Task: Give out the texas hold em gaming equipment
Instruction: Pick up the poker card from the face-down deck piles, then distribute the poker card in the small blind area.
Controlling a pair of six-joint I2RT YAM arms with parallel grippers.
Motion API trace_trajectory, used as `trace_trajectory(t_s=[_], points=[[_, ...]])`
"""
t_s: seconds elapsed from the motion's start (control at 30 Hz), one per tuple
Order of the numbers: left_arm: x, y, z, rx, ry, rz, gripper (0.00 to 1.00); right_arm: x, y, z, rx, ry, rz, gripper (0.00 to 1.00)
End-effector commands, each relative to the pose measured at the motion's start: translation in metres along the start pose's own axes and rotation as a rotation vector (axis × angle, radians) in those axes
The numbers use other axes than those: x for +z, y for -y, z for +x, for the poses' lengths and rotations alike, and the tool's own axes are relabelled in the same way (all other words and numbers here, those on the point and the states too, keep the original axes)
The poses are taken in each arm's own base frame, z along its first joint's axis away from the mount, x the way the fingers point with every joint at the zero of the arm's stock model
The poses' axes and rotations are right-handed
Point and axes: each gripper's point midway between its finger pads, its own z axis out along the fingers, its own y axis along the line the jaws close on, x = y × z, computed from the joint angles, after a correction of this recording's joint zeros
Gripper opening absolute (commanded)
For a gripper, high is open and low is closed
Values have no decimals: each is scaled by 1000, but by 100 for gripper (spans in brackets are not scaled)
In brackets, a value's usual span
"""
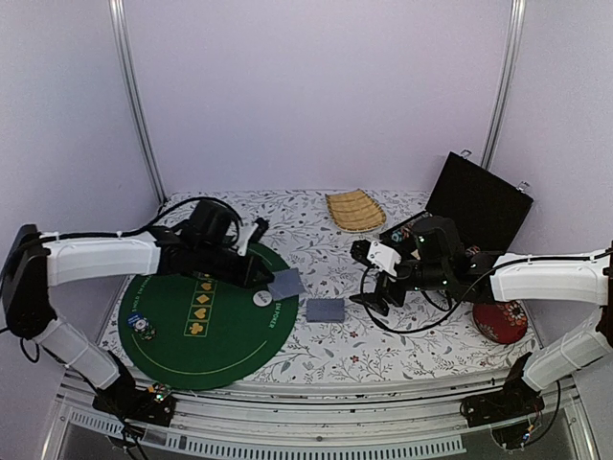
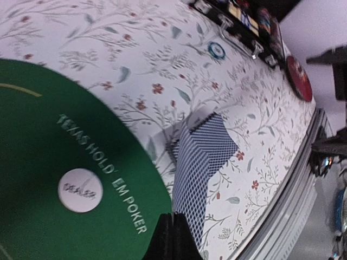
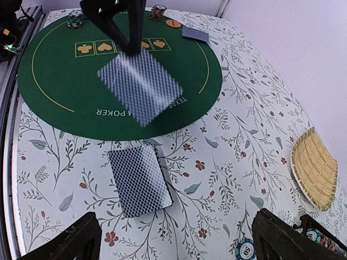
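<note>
My left gripper (image 1: 273, 279) is shut on a single grey-blue-backed playing card (image 1: 286, 284), holding it just above the right rim of the green poker mat (image 1: 206, 326). In the left wrist view the jaws (image 2: 173, 234) pinch the card (image 2: 190, 184) at its near edge. The deck (image 1: 325, 310) lies face down on the floral cloth just right of the mat, and shows as the deck (image 3: 140, 180) below the held card (image 3: 140, 86). My right gripper (image 1: 365, 278) hovers open to the right of the deck, its fingers (image 3: 70, 241) wide with nothing between them.
A white dealer button (image 1: 261, 299) and chip stacks (image 1: 139, 324) sit on the mat, and another card (image 3: 195, 34) lies at its far side. A loose chip (image 3: 245, 251) lies near the open black case (image 1: 479, 201). The woven tray (image 1: 355, 209) is at the back, the red cushion (image 1: 500, 321) at the right.
</note>
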Motion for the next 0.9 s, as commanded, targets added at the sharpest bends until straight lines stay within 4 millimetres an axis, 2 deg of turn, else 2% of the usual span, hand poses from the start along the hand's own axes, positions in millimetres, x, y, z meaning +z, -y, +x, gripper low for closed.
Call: trace_trajectory(t_s=[0.0, 0.13, 0.3, 0.4, 0.47, 0.57, 0.6, 0.67, 0.77, 0.87], points=[[-52, -51, -5, -180, 90, -101, 0, -9, 8, -19, -20, 46, 19, 99], [-109, -105, 7, -271, 53, -279, 0, -9, 7, -19, -28, 46, 17, 99], [-184, -149, 15, -408, 87, -437, 0, -9, 7, -21, -44, 59, 14, 99], [-208, -170, 37, -522, 110, -508, 0, -10, 5, -23, -45, 67, 2, 99], [-227, -191, 55, -565, 101, -590, 0, -12, 3, -24, -46, 75, -6, 99], [-262, -224, 68, -619, 102, -709, 0, -16, 3, -29, -47, 96, -4, 99], [-269, -233, 66, -624, 122, -719, 0, -17, 2, -31, -45, 104, -8, 99], [-262, -233, 48, -591, 158, -602, 0, -19, 1, -32, -51, 112, -11, 99], [-254, -243, 34, -572, 144, -540, 0, -21, 2, -34, -63, 121, 0, 99], [-262, -261, 33, -566, 93, -620, 0, -23, 1, -36, -65, 130, -7, 99]])
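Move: The left hand already holds a card and heads for the mat's far-left rim by the chip stack, some 14 cm ahead, 30 cm left and 11 cm below. The big blind button is about 17 cm ahead and 25 cm left, the dealt card beyond it 21 ahead and 20 left, the small blind button 34 left and 3 back. From the right hand that chip stack lies roughly 15 cm ahead and 49 cm left, 13 cm below. Leftward in one fast sweep of about 36 cm, the left hand carries the pinched card away from the deck, over the mat and towards the chip stack by the big blind button. The hand rises some 6 cm on the way, then sinks a little, and turns about 50 degrees counter-clockwise until its fingers point mostly forward, staying shut. Late on, the right hand, open and empty, lifts slightly. ##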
